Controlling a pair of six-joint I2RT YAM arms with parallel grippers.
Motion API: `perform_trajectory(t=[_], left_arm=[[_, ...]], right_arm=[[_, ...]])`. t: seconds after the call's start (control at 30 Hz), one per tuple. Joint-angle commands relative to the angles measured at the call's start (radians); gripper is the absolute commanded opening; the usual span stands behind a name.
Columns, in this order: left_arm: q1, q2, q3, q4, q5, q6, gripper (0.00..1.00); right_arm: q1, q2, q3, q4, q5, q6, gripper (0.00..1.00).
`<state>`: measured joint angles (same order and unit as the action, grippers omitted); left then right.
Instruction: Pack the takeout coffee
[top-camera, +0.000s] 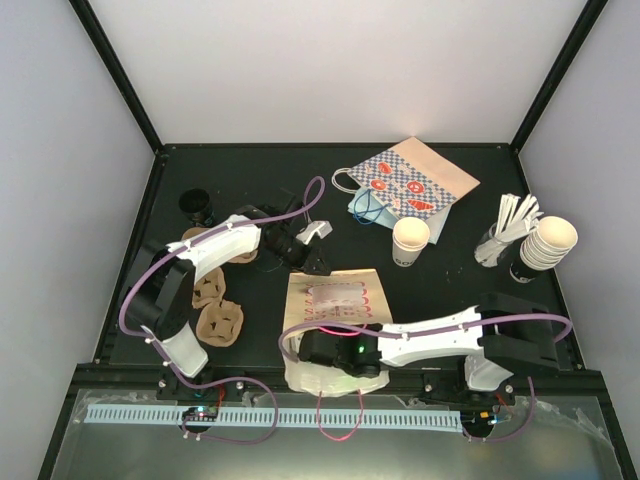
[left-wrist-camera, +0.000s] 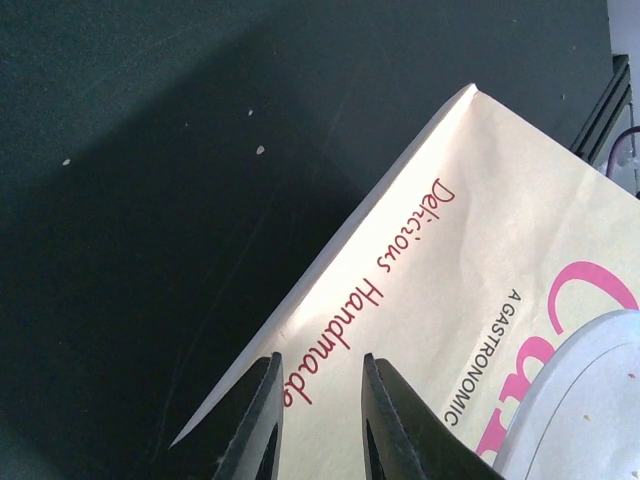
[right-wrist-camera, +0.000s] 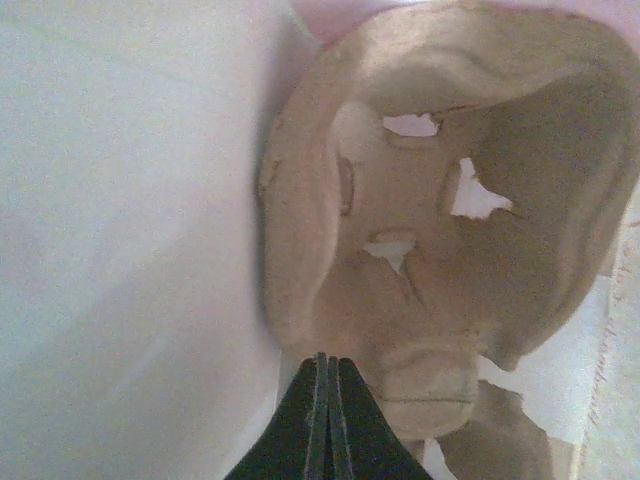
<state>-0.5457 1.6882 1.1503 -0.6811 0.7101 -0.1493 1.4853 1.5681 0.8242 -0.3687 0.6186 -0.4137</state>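
Observation:
The takeout coffee (top-camera: 410, 241), a small white paper cup with dark print, stands upright at the back right, apart from both grippers. A cream bag with pink print (top-camera: 336, 297) lies flat mid-table. My left gripper (top-camera: 312, 262) hovers at its far left corner. In the left wrist view this gripper (left-wrist-camera: 321, 358) is open, with only the bag's printed face (left-wrist-camera: 470, 270) showing between the jaws. My right arm (top-camera: 430, 338) reaches left into the bag's near mouth. Inside the bag, my right gripper (right-wrist-camera: 328, 358) is shut, its tips against a brown pulp cup carrier (right-wrist-camera: 440, 220).
Two pulp cup carriers (top-camera: 216, 305) lie at the left beside the left arm. A small black cup (top-camera: 195, 205) stands far left. A patterned paper bag (top-camera: 412, 180) lies at the back. A stack of cream cups (top-camera: 548, 243) and a holder of sticks (top-camera: 508, 228) stand at the right.

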Motion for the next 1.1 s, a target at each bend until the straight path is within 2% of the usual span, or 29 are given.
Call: perform_trajectory(t=[0.0,0.33,0.63,0.7,0.87,1.07], left_arm=[[-0.010,-0.007,0.040,-0.009,-0.003,0.004,0.25],[-0.013,0.005,0.037,0.005,0.006,0.007,0.25],[-0.013,0.019,0.040,0.015,0.014,0.017,0.30],[-0.013,0.018,0.041,0.021,-0.003,0.017,0.35],[-0.007,0.005,0.077,0.030,-0.120,0.003,0.56],[0.035,-0.015,0.173,0.011,-0.198,-0.004,0.70]], right_arm=[[-0.003,-0.063,0.052,-0.071,0.006,-0.002,0.01],[-0.044,-0.167,0.148,-0.214,-0.045,-0.028,0.01],[-0.146,-0.236,0.202,-0.258,-0.126,-0.073,0.01],[-0.169,-0.242,0.202,-0.256,-0.148,-0.082,0.01],[-0.229,-0.238,0.217,-0.260,-0.207,-0.095,0.01],[-0.291,-0.234,0.245,-0.263,-0.265,-0.107,0.01]])
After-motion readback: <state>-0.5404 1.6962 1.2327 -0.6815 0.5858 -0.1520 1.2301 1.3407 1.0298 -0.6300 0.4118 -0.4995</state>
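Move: My right hand's shut fingers are inside the paper bag, which leans back towards me. The bag's middle is about 2 cm ahead, 4 cm right and 3 cm above them; the cup carrier in its bottom is roughly 5 cm ahead, 2 cm right and 3 cm below. The white cup stands some 15 cm ahead and 16 cm right, about level. From my left hand, beyond the bag, its middle is about 10 cm back, 3 cm right and slightly lower. I draw my closed right hand up out of the depth of the bag, away from the carrier, first almost straight up and then curving forward: about 10 cm up, 5 forward and 2 to the right, its tips still within the mouth outline. Late on, my left hand, until then still at the bag's far side, spreads its fingers and eases some 3 cm forward, away from the bag, tilting slightly. ##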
